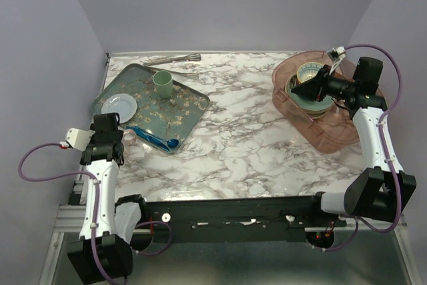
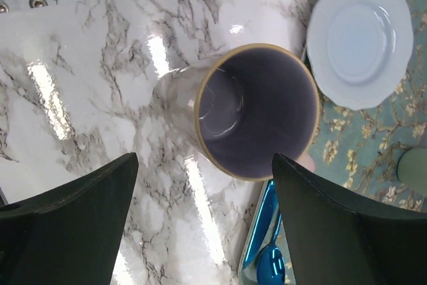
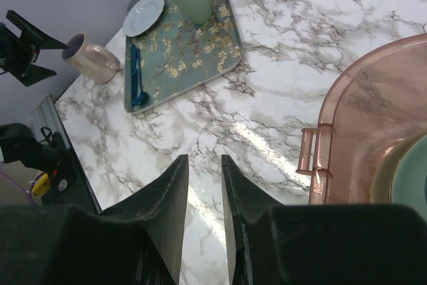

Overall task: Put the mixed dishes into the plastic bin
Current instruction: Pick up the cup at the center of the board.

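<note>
The plastic bin [image 1: 333, 131] stands at the right of the table, with a stack of dishes in it: a mint green plate [image 1: 308, 103] and a patterned bowl [image 1: 309, 71] on top. My right gripper [image 1: 298, 88] hovers over that stack. In the right wrist view the right gripper [image 3: 204, 159] has a narrow gap between its jaws with nothing in it, and the bin's rim [image 3: 347, 91] lies to the right. My left gripper [image 2: 205, 161] is wide open just short of a pinkish cup [image 2: 257, 108] standing upright. A small pale plate [image 2: 360, 38] rests on the tray.
The dark-green floral tray [image 1: 180, 108] sits at the back left and holds a green cup [image 1: 162, 83], the pale plate [image 1: 120, 105] and a blue spoon [image 1: 155, 139]. Metal tongs [image 1: 172, 60] lie by the back wall. The table's left edge is beside the left gripper [image 1: 107, 125].
</note>
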Available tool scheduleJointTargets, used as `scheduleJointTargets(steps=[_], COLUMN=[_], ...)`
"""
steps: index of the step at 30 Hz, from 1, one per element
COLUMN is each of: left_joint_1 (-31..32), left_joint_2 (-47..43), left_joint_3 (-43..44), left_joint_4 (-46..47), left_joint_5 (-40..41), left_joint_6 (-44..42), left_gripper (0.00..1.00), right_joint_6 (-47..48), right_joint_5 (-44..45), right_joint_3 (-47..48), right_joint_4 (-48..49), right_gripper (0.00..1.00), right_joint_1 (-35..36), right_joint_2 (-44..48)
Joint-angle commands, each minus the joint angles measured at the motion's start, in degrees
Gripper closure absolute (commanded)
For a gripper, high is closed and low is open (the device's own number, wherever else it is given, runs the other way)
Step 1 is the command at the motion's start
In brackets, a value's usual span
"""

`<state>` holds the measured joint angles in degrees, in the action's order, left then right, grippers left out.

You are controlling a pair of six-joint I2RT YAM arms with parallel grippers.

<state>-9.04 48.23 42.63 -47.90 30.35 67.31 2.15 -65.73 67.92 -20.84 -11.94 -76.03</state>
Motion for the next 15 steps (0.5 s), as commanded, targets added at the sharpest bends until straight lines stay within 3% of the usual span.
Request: scheduleJointTargets(steps=[1,4,7,8,10,15], left_joint_1=[-7.1,-11.2,-12.6,-12.9,-13.1,-13.7], left_joint_2=[2.6,5.2,7.7,8.1,9.2,10.2], left_joint_3=[-0.4,-1.1,-1.3,-1.3,-1.4,-2.1], left_joint_4=[1.7,4.7,6.1,6.3,6.2,7.1], left_joint_5=[-6.0,-10.2,-12.0,-12.3,-12.2,-12.9], left_joint_6=[-1.0,-3.0,-3.7,-3.7,-3.7,-4.1], left_gripper=[0.12,0.17,0.31,0.43,0.53,0.55], right_joint_6=[0.4,0.3,0.4,0.4,0.3,0.4], right_joint_5=[-1.8,-1.9,-1.8,-1.7,-1.6,-1.5], right_joint_3=[-0.9,-0.9,-0.9,-0.9,-0.9,-0.9], right_joint_4=[0.5,0.5,0.5,0.5,0.5,0.5], right_gripper=[0.66,0.66,0.66,0.66,0.66,0.66], right_joint_1=[0.4,0.4,0.4,0.4,0.4,0.4], right_joint_2=[1.2,1.1,1.1,1.1,1.2,1.3])
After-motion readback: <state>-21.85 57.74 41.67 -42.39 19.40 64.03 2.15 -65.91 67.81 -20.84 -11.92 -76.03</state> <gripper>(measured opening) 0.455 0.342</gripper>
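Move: The big beige cup with the purple inside stands upright just off the tray, its middle about 5 cm ahead of the left hand, 2 cm to its left and 8 cm below. From that hand, the small plate lies some 22 cm ahead and 3 cm left, the blue utensils 11 cm ahead and 11 cm right, both about 12 cm down; the green cup is roughly 32 cm ahead, 13 cm right. From the right hand, the beige cup is about 68 cm left, 8 cm back and 23 cm below. Straddling the beige cup's near rim, the left hand brings its forward finger into the mouth and keeps the other outside the wall; a firm pinch can't be seen yet. It sinks about 4 cm, going some 2 cm left in the first part, tips about 10 degrees to point more steeply down, and closes the wide-open fingers to roughly half. ##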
